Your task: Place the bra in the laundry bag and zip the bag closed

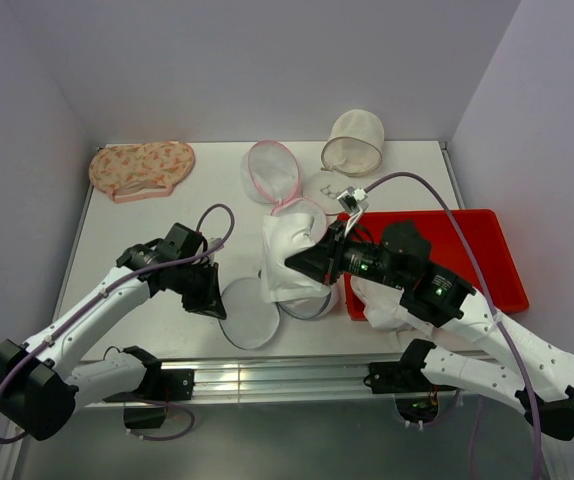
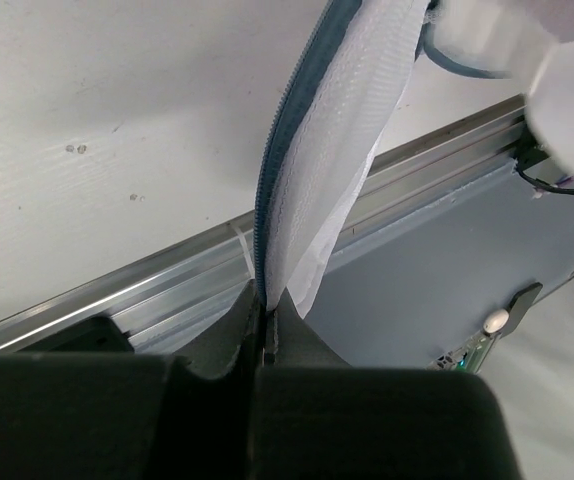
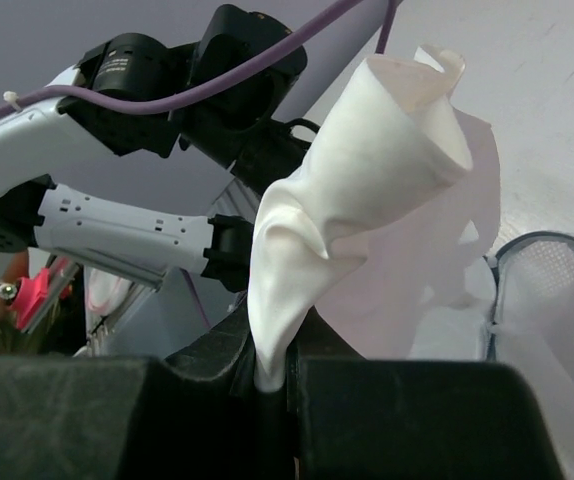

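The laundry bag (image 1: 250,314) lies open near the table's front edge, its two white mesh halves side by side with a dark blue-grey zipper rim. My left gripper (image 1: 215,298) is shut on the left half's rim; in the left wrist view the mesh and zipper edge (image 2: 312,140) rise straight out of the closed gripper (image 2: 265,300). The white bra (image 1: 289,255) hangs in the air over the bag's right half, pinched by my right gripper (image 1: 295,264). In the right wrist view the bra (image 3: 367,170) stands up from the shut gripper (image 3: 275,375), with the bag's rim (image 3: 552,245) below right.
A red tray (image 1: 492,250) sits to the right, with white cloth (image 1: 387,305) at its near corner under my right arm. At the back lie a peach floral bag (image 1: 142,166), a pink-rimmed mesh bag (image 1: 272,170) and a domed mesh bag (image 1: 353,142).
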{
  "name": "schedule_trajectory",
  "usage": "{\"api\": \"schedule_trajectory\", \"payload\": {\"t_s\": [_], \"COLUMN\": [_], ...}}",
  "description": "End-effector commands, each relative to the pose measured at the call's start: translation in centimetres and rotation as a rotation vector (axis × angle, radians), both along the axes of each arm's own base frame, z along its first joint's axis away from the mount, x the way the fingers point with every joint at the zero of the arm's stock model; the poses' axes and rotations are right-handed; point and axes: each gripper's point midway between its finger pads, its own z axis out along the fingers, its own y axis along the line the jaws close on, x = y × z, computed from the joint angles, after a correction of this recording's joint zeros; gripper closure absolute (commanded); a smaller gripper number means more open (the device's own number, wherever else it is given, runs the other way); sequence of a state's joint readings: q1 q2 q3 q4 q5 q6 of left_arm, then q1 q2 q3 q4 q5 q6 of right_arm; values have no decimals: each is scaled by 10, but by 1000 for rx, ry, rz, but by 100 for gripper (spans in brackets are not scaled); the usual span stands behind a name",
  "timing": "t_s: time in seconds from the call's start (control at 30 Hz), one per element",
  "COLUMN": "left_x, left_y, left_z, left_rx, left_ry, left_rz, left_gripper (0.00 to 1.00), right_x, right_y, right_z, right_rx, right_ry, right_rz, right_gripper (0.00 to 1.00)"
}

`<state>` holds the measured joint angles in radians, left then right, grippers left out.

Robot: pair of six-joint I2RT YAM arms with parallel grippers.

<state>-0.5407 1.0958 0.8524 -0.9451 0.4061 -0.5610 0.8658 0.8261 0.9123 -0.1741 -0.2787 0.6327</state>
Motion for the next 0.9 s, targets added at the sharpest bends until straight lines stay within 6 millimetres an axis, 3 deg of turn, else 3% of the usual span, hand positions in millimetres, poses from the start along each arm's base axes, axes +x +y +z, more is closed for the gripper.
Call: {"api": "schedule_trajectory", "payload": {"t_s": [0.0, 0.2, 0.4, 0.7, 0.87], "left_x": [6, 5, 4, 4, 6], "left_y": [-1, 1, 2, 1, -2], "left_z": [11, 12, 14, 22, 26], "left_rx": [-10, -7, -7, -14, -34], "left_ry": [-42, -47, -47, -54, -58], "left_rz": [-19, -19, -23, -27, -31], "left_gripper": [100, 100, 100, 100, 100], "right_x": [6, 22, 23, 31, 26], "right_y": [-1, 0, 7, -2, 11], "right_z": [1, -27, -52, -87, -111], "right_rx": [-15, -109, -165, -285, -370], "right_ry": [-53, -45, -56, -123, -164], "right_rz": [-19, -73, -30, -67, -41], "right_gripper": [100, 100, 100, 100, 100]}}
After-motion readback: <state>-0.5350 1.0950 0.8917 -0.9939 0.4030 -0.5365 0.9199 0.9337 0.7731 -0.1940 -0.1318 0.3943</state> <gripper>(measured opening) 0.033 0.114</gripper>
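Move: Below the right hand, which already holds the bra, the laundry bag's opening lies about 27 cm down, 5 cm ahead and 2 cm to the right. The bag's lid is some 12 cm to the hand's left, level fore and aft. The other white garment sits about 23 cm right and 7 cm ahead, and a pink-rimmed lid about 29 cm straight ahead. From the left hand, pinching the lid's edge, the opening is roughly 7 cm ahead, 21 cm right and 5 cm lower. Lowering the bra towards the open laundry bag, the right hand first eases forward about 2.5 cm, then sinks steadily, about 11 cm in all. Its left-pointing fingers tip some 20 degrees downward and keep their grip on the cloth. The left hand stays almost in place, still pinching the zip edge of the lid to hold the bag open. ##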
